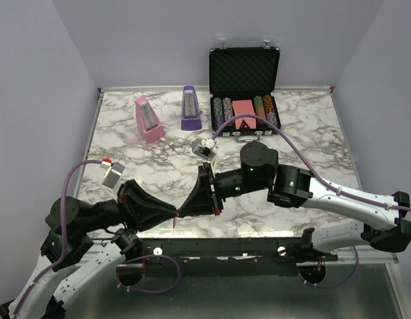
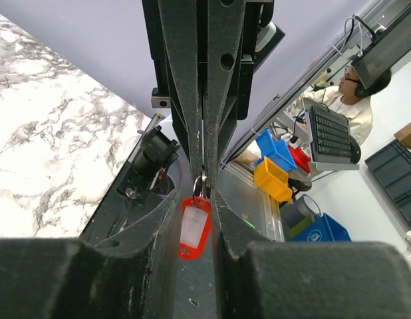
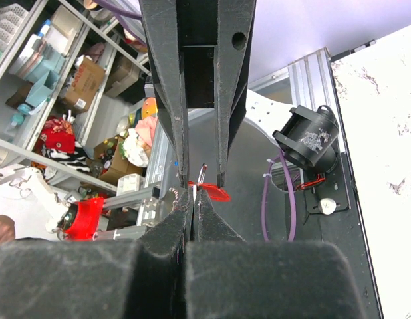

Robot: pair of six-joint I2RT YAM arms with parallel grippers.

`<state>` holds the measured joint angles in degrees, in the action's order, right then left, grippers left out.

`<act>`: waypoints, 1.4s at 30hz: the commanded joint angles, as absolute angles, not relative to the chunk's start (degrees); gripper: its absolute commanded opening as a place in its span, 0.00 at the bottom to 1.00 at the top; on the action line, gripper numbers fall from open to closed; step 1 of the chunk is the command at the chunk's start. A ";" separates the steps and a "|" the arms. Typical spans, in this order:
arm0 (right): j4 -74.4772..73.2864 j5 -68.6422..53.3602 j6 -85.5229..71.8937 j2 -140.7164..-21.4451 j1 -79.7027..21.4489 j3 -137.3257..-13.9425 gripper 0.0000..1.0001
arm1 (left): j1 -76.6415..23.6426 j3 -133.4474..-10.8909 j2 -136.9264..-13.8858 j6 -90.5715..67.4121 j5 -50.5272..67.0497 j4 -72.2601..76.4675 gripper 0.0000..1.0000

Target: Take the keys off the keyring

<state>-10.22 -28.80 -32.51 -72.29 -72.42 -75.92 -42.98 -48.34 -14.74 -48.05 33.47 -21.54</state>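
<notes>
The keyring's red tag (image 2: 194, 227) hangs from a thin metal ring (image 2: 200, 183) high above the table's front part. My right gripper (image 2: 204, 174) reaches in nearly level from the right, shut on a thin silvery key edge (image 3: 192, 193) at the ring. My left gripper (image 2: 195, 199) is open, its two fingers close on either side of the red tag with slim gaps. In the right wrist view the left gripper (image 3: 202, 181) has its tips apart around the ring, with the tag (image 3: 215, 193) edge-on. From above, the left gripper (image 1: 177, 215) and the right gripper (image 1: 185, 212) meet tip to tip.
An open black case (image 1: 244, 70) of poker chips stands at the back right. A pink metronome (image 1: 149, 119) and a purple one (image 1: 190, 107) stand at the back. A small white-grey camera sits on my right arm, another with a red cap (image 1: 111, 174) on my left.
</notes>
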 commanded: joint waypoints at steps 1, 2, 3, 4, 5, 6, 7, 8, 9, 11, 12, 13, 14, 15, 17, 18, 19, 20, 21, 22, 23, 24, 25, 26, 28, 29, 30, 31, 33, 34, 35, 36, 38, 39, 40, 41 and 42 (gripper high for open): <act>-8.79 -27.16 -31.82 -72.95 -72.86 -77.87 0.01 | -43.15 -50.10 -15.12 -47.55 35.42 -22.94 0.29; -8.70 -27.16 -31.90 -72.95 -72.86 -77.78 0.01 | -43.07 -50.10 -15.29 -47.55 35.59 -23.03 0.29; -8.61 -27.07 -31.90 -73.04 -72.86 -77.87 0.01 | -43.07 -50.01 -15.38 -47.64 35.68 -23.11 0.29; -8.53 -26.90 -31.90 -73.12 -72.86 -77.96 0.01 | -43.07 -50.01 -15.29 -47.55 35.77 -23.03 0.28; -8.44 -26.89 -31.90 -73.12 -72.86 -77.87 0.01 | -43.07 -50.01 -15.21 -47.55 35.77 -23.03 0.27; -8.44 -26.89 -31.99 -73.13 -72.86 -77.87 0.01 | -43.07 -50.01 -15.21 -47.55 35.68 -23.03 0.27; -8.35 -26.81 -31.99 -73.13 -72.86 -77.78 0.01 | -43.07 -49.92 -15.12 -47.64 35.77 -23.11 0.26; -8.26 -26.81 -32.08 -73.13 -72.86 -77.78 0.01 | -43.07 -49.92 -14.94 -47.64 35.77 -23.12 0.25; -8.26 -26.81 -32.17 -73.13 -72.77 -77.61 0.01 | -43.07 -50.01 -14.94 -47.64 35.86 -23.12 0.23; -8.17 -26.81 -32.34 -73.04 -72.77 -77.61 0.01 | -43.07 -49.92 -14.94 -47.55 36.12 -22.94 0.18; -8.09 -26.72 -32.34 -73.04 -72.86 -77.52 0.01 | -43.07 -49.92 -14.94 -47.64 36.21 -23.03 0.15; -8.09 -26.72 -32.43 -73.21 -72.86 -77.52 0.01 | -43.07 -49.92 -14.94 -47.64 36.21 -22.94 0.11; -8.00 -26.72 -32.43 -73.13 -72.77 -77.52 0.01 | -43.07 -49.92 -14.77 -47.55 36.30 -22.94 0.06; -8.00 -26.72 -32.52 -73.13 -72.86 -77.61 0.01 | -43.07 -49.92 -14.68 -47.55 36.21 -23.03 0.02; -8.00 -26.81 -32.52 -73.21 -72.86 -77.69 0.01 | -43.07 -49.92 -14.59 -47.55 36.12 -23.20 0.00; -8.09 -26.98 -32.61 -73.30 -72.77 -77.70 0.01 | -43.07 -50.01 -14.50 -47.29 36.12 -23.38 0.00; -8.09 -27.07 -32.69 -73.39 -72.86 -77.70 0.01 | -43.07 -50.18 -14.33 -47.02 36.12 -23.73 0.00; -8.17 -27.24 -32.78 -73.39 -72.77 -77.70 0.01 | -43.07 -50.62 -14.41 -46.67 36.30 -24.08 0.00; -8.35 -27.51 -32.87 -73.39 -72.77 -77.70 0.01 | -43.07 -51.06 -14.59 -45.97 36.30 -24.95 0.00; -8.61 -27.60 -32.87 -73.56 -72.86 -77.78 0.01 | -43.07 -51.85 -14.76 -45.27 36.39 -26.44 0.00; -8.87 -27.95 -32.96 -73.74 -72.77 -77.78 0.01 | -43.07 -52.64 -15.20 -44.22 36.56 -27.59 0.00; -9.49 -28.30 -32.96 -73.91 -72.77 -78.13 0.01 | -43.07 -53.60 -15.64 -43.25 36.74 -29.25 0.00; -10.10 -28.91 -32.96 -74.26 -72.86 -78.31 0.01 | -43.07 -54.40 -16.17 -42.11 36.83 -30.57 0.00; -11.24 -29.26 -32.96 -74.62 -72.77 -78.83 0.01 | -43.07 -55.62 -16.78 -40.88 37.00 -32.33 0.00; -13.70 -30.32 -32.70 -75.67 -72.77 -79.80 0.01 | -43.07 -58.08 -18.36 -38.07 37.53 -35.66 0.00; -14.84 -30.84 -32.52 -76.28 -72.77 -80.33 0.01 | -43.07 -59.31 -19.33 -36.75 37.62 -37.25 0.00; -15.98 -31.46 -32.43 -76.81 -72.77 -80.77 0.01 | -43.07 -60.28 -20.29 -35.09 37.97 -38.92 0.00; -16.87 -31.90 -32.43 -77.16 -72.86 -81.21 0.01 | -43.07 -61.34 -21.35 -33.76 38.32 -40.85 0.00; -17.66 -32.60 -32.69 -77.78 -72.86 -81.39 0.01 | -43.07 -63.45 -23.28 -31.04 38.50 -43.93 0.00; -17.84 -32.87 -32.70 -77.96 -72.95 -81.39 0.01 | -43.07 -64.33 -24.34 -29.63 38.67 -45.25 0.00; -18.10 -32.96 -32.78 -77.96 -72.95 -81.39 0.01 | -43.07 -65.21 -25.13 -28.49 38.85 -46.74 0.00; -18.37 -33.05 -32.87 -78.13 -72.95 -81.21 0.01 | -43.07 -66.00 -25.92 -27.00 38.76 -47.98 0.00; -19.33 -33.31 -32.87 -78.48 -72.86 -81.65 0.01 | -43.15 -67.76 -27.94 -24.10 38.50 -50.79 0.00; -19.86 -33.40 -32.78 -78.66 -72.95 -81.82 0.01 | -43.07 -68.46 -28.56 -22.86 38.24 -52.11 0.00; -20.47 -33.49 -32.78 -79.01 -72.95 -82.00 0.01 | -43.15 -69.16 -29.35 -21.81 38.06 -53.34 0.00; -21.17 -33.57 -32.78 -79.36 -72.95 -82.35 0.01 | -43.15 -69.43 -29.79 -20.75 38.06 -54.22 0.00; -21.96 -33.57 -32.61 -79.63 -72.95 -82.61 0.01 | -43.15 -69.96 -30.40 -19.87 38.06 -55.10 0.00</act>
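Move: The keyring's small metal ring is already between the left gripper's half-open fingertips, about 1 cm to that hand's right and level with it. The right gripper, shut, still pinches the near side of the ring, which lies roughly 1 cm to its left. The red tag dangles from the ring, some 3 cm below the left hand, 2 cm back and 1 cm to its right. Shut the left gripper fully on the ring, opposite the right fingers that keep their pinch, holding both arms almost still meanwhile. Then carry both hands together about 1 cm left and slightly back, and finish by sinking some 2 cm, dipping the left fingertips about 20 degrees and the right ones only slightly. ##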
